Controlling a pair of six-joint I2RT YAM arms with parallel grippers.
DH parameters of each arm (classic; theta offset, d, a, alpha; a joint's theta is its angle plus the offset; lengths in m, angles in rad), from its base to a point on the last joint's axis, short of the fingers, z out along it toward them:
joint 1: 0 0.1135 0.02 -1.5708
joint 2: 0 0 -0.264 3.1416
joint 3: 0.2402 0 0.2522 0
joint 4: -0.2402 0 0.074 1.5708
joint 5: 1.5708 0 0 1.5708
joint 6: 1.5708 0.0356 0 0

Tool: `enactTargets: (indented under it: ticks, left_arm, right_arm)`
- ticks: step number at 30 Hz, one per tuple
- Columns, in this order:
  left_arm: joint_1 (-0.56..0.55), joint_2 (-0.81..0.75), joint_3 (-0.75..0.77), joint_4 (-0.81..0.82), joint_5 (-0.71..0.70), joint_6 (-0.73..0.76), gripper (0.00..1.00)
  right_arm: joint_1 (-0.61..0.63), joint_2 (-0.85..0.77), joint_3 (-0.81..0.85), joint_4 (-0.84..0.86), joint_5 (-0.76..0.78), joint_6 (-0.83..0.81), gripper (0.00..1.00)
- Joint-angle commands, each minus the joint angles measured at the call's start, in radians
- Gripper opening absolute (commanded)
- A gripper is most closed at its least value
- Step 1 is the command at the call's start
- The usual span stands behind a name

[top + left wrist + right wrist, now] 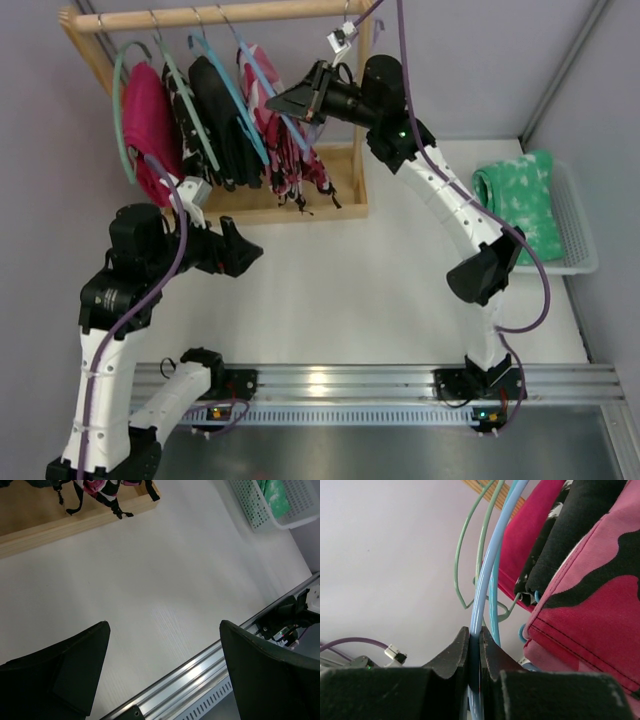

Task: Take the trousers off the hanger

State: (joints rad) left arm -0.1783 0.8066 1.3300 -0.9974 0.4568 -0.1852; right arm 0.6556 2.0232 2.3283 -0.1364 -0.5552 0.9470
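The pink-red camouflage trousers (pixel 287 150) hang on the light-blue hanger (pixel 268 88) at the right end of the wooden rack; black cords dangle below. My right gripper (pixel 292 100) is shut on the hanger's thin arm. In the right wrist view the light-blue hanger (pixel 492 555) runs between the fingers of my right gripper (pixel 475 632), with the trousers (pixel 600 605) just to the right. My left gripper (pixel 245 250) is open and empty above the table in front of the rack. In the left wrist view the left gripper (pixel 165 625) has its jaws wide apart, and the trousers' hem (pixel 97 487) shows at the top.
The wooden rack (pixel 210 14) also carries a magenta garment (pixel 150 115) and a black garment (pixel 222 110) on teal-green hangers (pixel 122 110). A white basket (pixel 575 225) with a green cloth (pixel 520 195) stands at the right. The rack's base board (pixel 75 522) lies ahead of the left gripper.
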Motion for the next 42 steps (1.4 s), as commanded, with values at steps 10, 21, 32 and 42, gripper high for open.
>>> enactTargets:
  ticks: [10, 21, 32, 42]
  left_arm:
    - [0.005, 0.061, 0.165, 0.278, 0.095, -0.169, 0.95]
    - [0.003, 0.265, 0.357, 0.566, -0.052, -0.514, 0.88]
    - [-0.004, 0.497, 0.486, 0.654, -0.194, -0.881, 0.75]
    - [-0.007, 0.562, 0.526, 0.773, -0.216, -0.978, 0.66]
  right_arm:
    - [-0.057, -0.064, 0.023, 0.294, 0.008, 0.007, 0.00]
    - [-0.028, -0.112, -0.107, 0.258, 0.023, -0.073, 0.00]
    - [-0.021, -0.115, -0.106, 0.242, 0.031, -0.106, 0.00]
    - [-0.020, -0.112, -0.109, 0.248, 0.021, -0.105, 0.00]
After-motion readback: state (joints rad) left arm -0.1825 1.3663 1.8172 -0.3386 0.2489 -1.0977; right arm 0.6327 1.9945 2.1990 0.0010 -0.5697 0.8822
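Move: The left hand's target, the near part of the light blue hanger, lies about 20 cm ahead, 4 cm right and 16 cm above. From that hand the pink patterned trousers are roughly 27 cm ahead, 6 cm right and 7 cm up; the black trousers are about 27 cm ahead, 3 cm left and 7 cm up. The right hand already pinches that part of the hanger, with the patterned trousers some 9 cm ahead, level sideways and 9 cm below. Left hand rises and reaches forward, about 20 cm each, towards the hanger, rolling and narrowing; right keeps pinching. ##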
